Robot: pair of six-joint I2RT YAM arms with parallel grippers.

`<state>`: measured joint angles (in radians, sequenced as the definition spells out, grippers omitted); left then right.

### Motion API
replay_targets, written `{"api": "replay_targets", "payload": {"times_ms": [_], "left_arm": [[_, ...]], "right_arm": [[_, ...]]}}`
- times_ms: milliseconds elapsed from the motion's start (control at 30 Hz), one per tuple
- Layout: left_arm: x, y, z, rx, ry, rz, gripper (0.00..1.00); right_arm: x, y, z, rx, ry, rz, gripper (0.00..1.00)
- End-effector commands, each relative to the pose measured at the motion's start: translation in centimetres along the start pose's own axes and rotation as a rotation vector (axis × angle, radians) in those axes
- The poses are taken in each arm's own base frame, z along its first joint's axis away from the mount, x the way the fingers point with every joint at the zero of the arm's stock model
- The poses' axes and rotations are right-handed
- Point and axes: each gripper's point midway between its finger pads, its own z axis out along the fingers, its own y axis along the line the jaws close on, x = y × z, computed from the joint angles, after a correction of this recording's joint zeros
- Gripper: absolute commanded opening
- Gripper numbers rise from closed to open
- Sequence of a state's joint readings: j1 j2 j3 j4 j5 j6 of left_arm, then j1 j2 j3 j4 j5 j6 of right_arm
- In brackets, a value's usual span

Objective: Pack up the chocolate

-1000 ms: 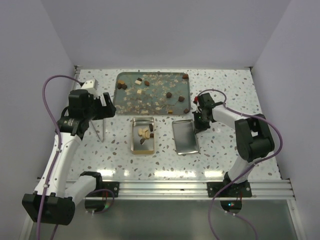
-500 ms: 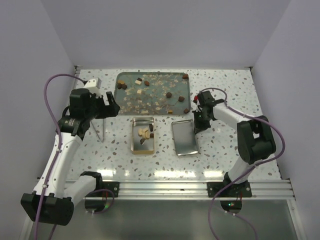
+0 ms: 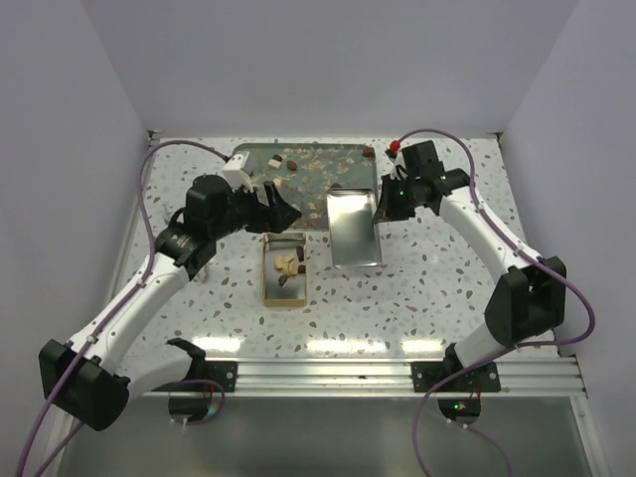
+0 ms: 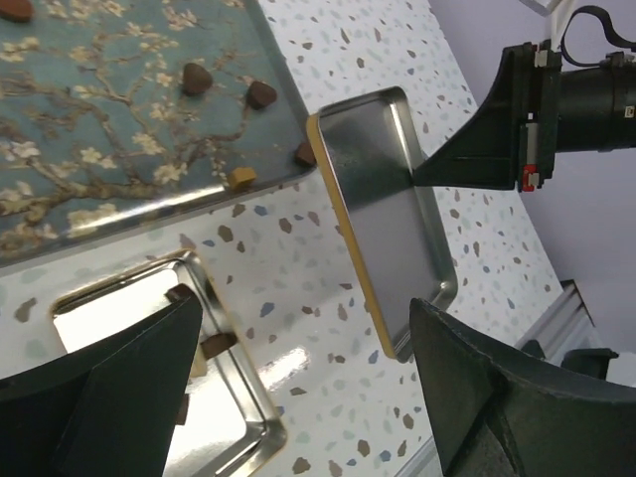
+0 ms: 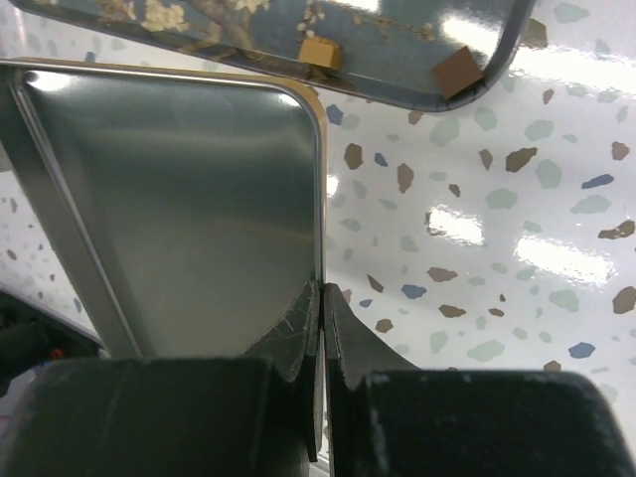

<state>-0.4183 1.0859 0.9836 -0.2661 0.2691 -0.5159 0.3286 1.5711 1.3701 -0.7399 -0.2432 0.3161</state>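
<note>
My right gripper (image 3: 382,199) is shut on the rim of the silver tin lid (image 3: 355,229) and holds it tilted above the table; the right wrist view shows the pinch (image 5: 321,298) on the lid (image 5: 179,199). The gold tin base (image 3: 266,286) lies on the table with cream and brown chocolate pieces (image 3: 288,265) inside. More chocolate (image 3: 275,161) lies on the blue floral tray (image 3: 238,171). My left gripper (image 3: 278,211) is open and empty, hovering between the tray and the tin base. The left wrist view shows the lid (image 4: 388,219), the tin base (image 4: 243,373) and tray chocolate (image 4: 196,79).
The tray (image 4: 99,149) is printed with pale blossoms and branches. Two brown pieces (image 5: 457,72) sit at its near corner beside the lifted lid. The right arm's black gripper (image 4: 497,149) shows in the left wrist view. White walls close the table's back and sides.
My right gripper has lifted the lid off the table and carried it up and left toward the tray. My left arm has swung right, over the tray's near edge.
</note>
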Motion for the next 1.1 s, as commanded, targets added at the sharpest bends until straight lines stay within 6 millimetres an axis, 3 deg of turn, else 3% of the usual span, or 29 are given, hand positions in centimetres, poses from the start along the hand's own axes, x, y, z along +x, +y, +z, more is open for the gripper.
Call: {"api": "replay_targets", "payload": {"times_ms": [0,167,700,800,833,900,933,1067], "left_arm": [[-1.4,-3.4,1.4,0.124,-0.065,-0.05,0.91],[-0.6,-5.9,2.6,0.181,-0.05,-0.046,0.94],[2.3,-7.2,5.9,0.13,0.022,-0.006,0.95],[2.8,-7.9,6.4,0.139,0.038,0.003,0.83],[2.8,-7.9,6.4,0.136,0.036,0.005,0.67],[2.6,-8.0,6.4,0.134,0.03,0.005,0.54],[2.6,-7.9,6.4,0.126,0.029,0.005,0.42],[2.8,-7.7,6.4,0.12,0.041,0.013,0.15]], "right_arm": [[-1.5,3.4,-2.7,-0.113,-0.05,0.031,0.0],[-2.0,5.1,-3.3,-0.163,-0.065,0.033,0.0],[-2.8,9.4,-5.3,-0.315,-0.102,0.037,0.0],[-2.7,10.2,-5.6,-0.337,-0.104,0.03,0.0],[-2.7,10.3,-5.5,-0.339,-0.103,0.028,0.0],[-2.5,10.3,-5.4,-0.334,-0.096,0.021,0.0],[-2.3,10.3,-5.2,-0.331,-0.094,0.018,0.0],[-1.9,10.0,-5.0,-0.323,-0.088,0.015,0.02]]}}
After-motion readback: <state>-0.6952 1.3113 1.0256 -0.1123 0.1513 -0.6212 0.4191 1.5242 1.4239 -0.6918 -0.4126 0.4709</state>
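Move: The lid hangs from the right gripper by its right rim. Its middle is about 15 cm to the left gripper's right, 3 cm ahead and 10 cm lower, and only 5 cm left of the right gripper, 1 cm back and 1 cm below. The chocolate box sits straight under the left gripper, 25 cm down and 2 cm back. From the right gripper, the box is 20 cm left, 6 cm back and 16 cm lower. Bring the left gripper, still wide open, about 10 cm right and some 3 cm down to meet the lid, then close its fingers around the lid's left edge near the end. Meanwhile keep the right pinch on the opposite rim and carry the lid left and up, rolling that wrist some 15 degrees so its left side rises. ##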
